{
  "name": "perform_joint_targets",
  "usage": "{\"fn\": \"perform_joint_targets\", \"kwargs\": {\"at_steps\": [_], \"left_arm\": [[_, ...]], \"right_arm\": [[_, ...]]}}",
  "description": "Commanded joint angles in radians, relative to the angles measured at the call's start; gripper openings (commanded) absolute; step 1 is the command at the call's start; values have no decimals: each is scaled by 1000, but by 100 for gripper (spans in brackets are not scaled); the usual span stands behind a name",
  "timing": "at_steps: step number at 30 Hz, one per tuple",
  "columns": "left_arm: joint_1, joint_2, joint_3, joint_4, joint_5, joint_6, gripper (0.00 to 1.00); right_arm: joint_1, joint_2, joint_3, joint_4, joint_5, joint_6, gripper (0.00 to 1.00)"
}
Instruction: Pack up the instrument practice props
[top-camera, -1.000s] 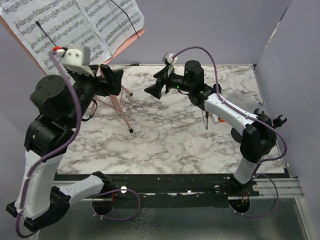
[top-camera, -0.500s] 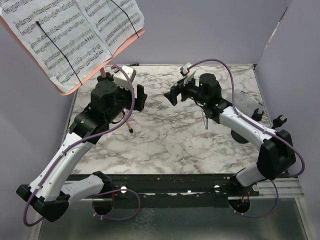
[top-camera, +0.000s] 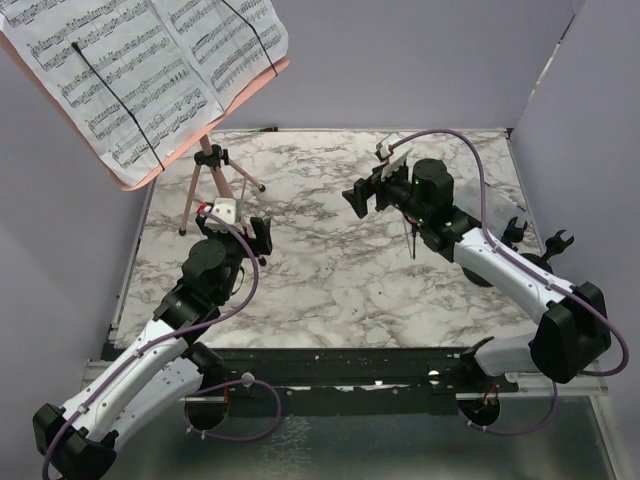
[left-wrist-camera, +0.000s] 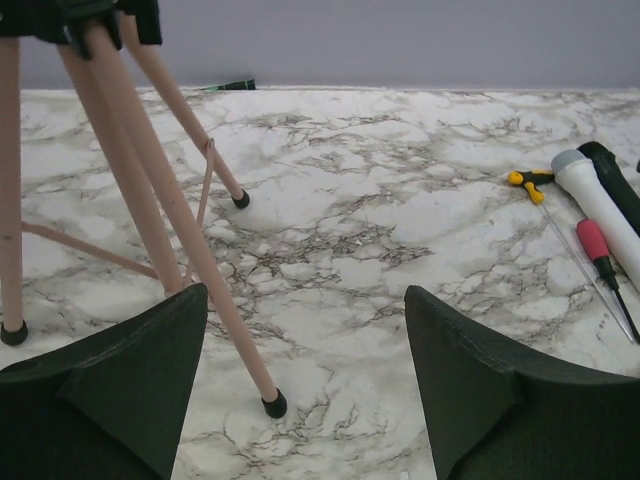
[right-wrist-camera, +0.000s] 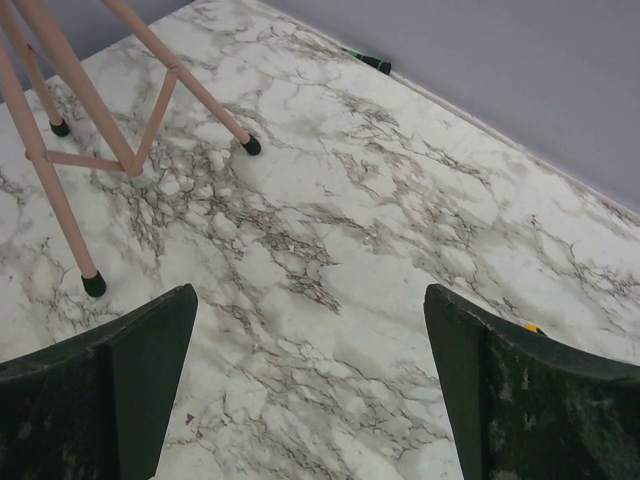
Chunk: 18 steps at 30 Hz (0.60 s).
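Observation:
The pink tripod music rest (top-camera: 190, 195) stands at the back left. Its tilted board carries white sheet-music pages (top-camera: 120, 70) under black bands. My left gripper (top-camera: 262, 235) hangs open, well above the table by the stand's near leg. In the left wrist view that leg's black foot (left-wrist-camera: 274, 404) shows between the fingers (left-wrist-camera: 130, 380) of the left gripper (left-wrist-camera: 307, 295) without touching them. A white microphone (left-wrist-camera: 600, 205) and a black one (left-wrist-camera: 615, 180) lie to the right. My right gripper (top-camera: 352, 195) is open and empty over mid-table; the right gripper (right-wrist-camera: 310, 292) faces the tripod (right-wrist-camera: 130, 165).
A red-handled screwdriver (left-wrist-camera: 600, 255) lies beside the microphones, with a small yellow-and-black tool (left-wrist-camera: 530, 180) behind it. A clear plastic box (top-camera: 500, 205) sits at the right edge near a black holder (top-camera: 555, 240). A dark green item (right-wrist-camera: 375, 63) lies against the back wall.
My left arm has dropped from up by the music board but is still well above the tripod's near foot. My right arm has drawn back a little to the right, still open.

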Motion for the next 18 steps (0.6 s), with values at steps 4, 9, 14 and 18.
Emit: {"fn": "perform_joint_targets", "kwargs": {"at_steps": [4, 9, 14, 18], "left_arm": [[36, -81, -145, 216, -122, -158, 81], [194, -77, -207, 298, -1, -257, 81], [502, -72, -247, 394, 230, -365, 80], [676, -54, -265, 497, 357, -443, 80]], "right_arm": [[-6, -79, -47, -54, 56, -36, 100], [-6, -111, -55, -84, 63, -62, 100], [-6, -144, -65, -114, 49, -79, 100], [-6, -157, -73, -140, 14, -77, 100]]}}
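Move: From the left hand, the music stand's black leg clamp is about 15 cm ahead, 6 cm left and near hand height. The stand's near foot rests on the table about 7 cm ahead, laterally level with the hand, and its left foot about 16 cm ahead and 21 cm left, both some 25 cm below. For the right hand, the clamp lies roughly 6 cm ahead, 35 cm left and close to level. Swing the left gripper about 12 cm to the left across the near side of the music stand, slowly at first and then faster, edging forward late. Meanwhile turn it some 20 degrees counter-clockwise and roll its left side down by about as much, fingers kept open. Ease the open right gripper about 3 cm back and to the right, away from the stand. ##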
